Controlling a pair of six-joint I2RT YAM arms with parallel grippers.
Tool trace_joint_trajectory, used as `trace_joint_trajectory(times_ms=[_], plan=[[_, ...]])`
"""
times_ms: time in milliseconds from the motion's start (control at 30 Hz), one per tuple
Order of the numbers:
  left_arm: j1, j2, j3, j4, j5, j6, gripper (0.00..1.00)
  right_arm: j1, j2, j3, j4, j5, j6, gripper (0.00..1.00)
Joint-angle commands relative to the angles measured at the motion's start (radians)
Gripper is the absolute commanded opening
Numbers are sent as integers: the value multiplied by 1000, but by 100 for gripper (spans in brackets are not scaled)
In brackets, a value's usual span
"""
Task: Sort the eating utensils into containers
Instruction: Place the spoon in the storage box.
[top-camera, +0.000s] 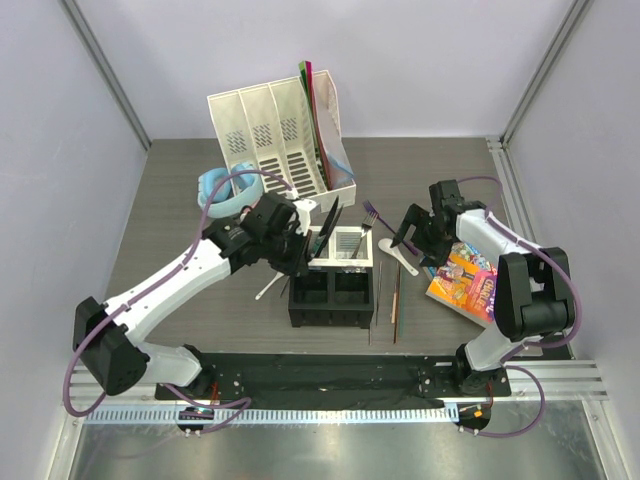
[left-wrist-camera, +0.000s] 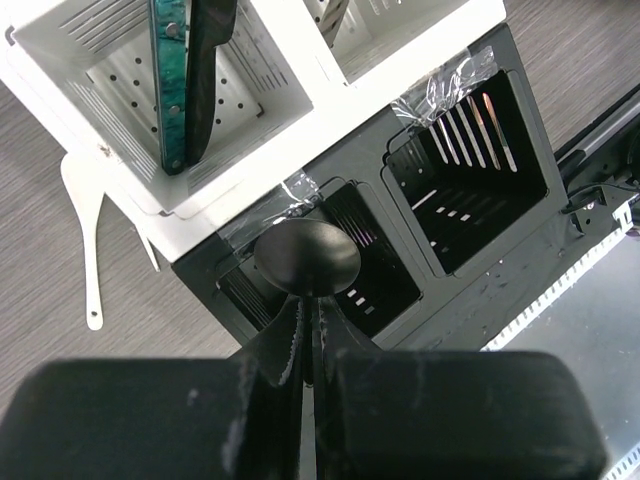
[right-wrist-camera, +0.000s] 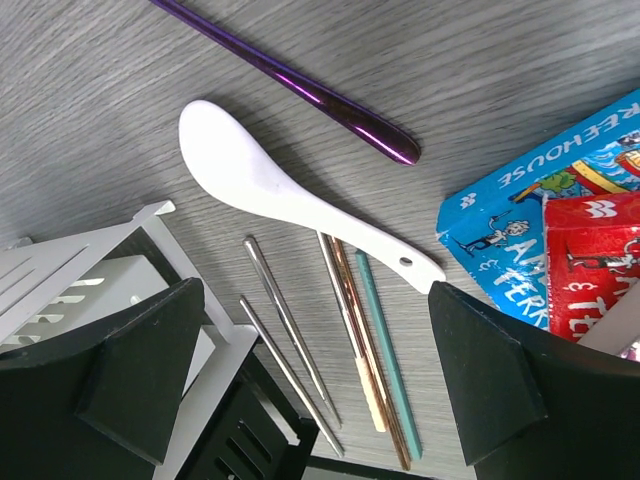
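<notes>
My left gripper (left-wrist-camera: 310, 312) is shut on the handle of a black spoon (left-wrist-camera: 307, 258), whose bowl hangs over a black cell of the four-cell caddy (left-wrist-camera: 262, 163). A teal-handled piece and a black piece (left-wrist-camera: 185, 80) stand in a white cell. From above, that gripper (top-camera: 300, 250) sits at the caddy's (top-camera: 292, 318) left side. My right gripper (right-wrist-camera: 315, 370) is open above silver chopsticks (right-wrist-camera: 290, 340), a copper pair (right-wrist-camera: 365, 340) and a teal stick (right-wrist-camera: 390, 350). A white ceramic spoon (right-wrist-camera: 290, 195) and a purple utensil handle (right-wrist-camera: 300, 85) lie just beyond them.
Another white spoon (top-camera: 268, 288) lies left of the caddy. A colourful book (top-camera: 465, 280) lies under my right arm, close to the chopsticks. Blue headphones (top-camera: 222, 190) and a tall white file organiser (top-camera: 280, 135) stand at the back. A purple fork (top-camera: 372, 215) lies to the right of the caddy.
</notes>
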Motion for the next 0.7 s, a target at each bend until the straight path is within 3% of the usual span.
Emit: trace_joint_trajectory(times_ms=[0,167,400,533,667], plan=[[-13,10,-4,62,1,10,1,12,-43,22,-10,31,27,100],[-23,19,-10,82,-27,23,6,26,-40,31,3,40,53,99],[-23,24,2,56,-74,56,26,38,-9,73,15,41,54,100],[-23,4,23,47,-233,57,28,38,17,90,18,49,50,100],[-18,-44,2,72,-370,56,43,38,37,114,18,48,48,100]])
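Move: Still gripped in the left hand, the black spoon hangs over the storage box's left black compartment, whose middle lies about 4 cm right of that hand, level fore and aft and some 12 cm below. The right black compartment is 13 cm to the hand's right; the white container's knife section is about 9 cm ahead and 4 cm right; the white spoon is 6 cm ahead and 7 cm left, on the table. From the right hand the left compartment is roughly 10 cm back and 22 cm left, at about its height. Sinking about 1 cm over the left black compartment, the left hand opens its fingers to over a third and lets go of the black spoon, then veers forward and left by roughly 3 cm, its fingertips swinging some 10 degrees the same way. The open right hand eases about 2 cm forward, slightly up and left, above the table by the other white spoon. ##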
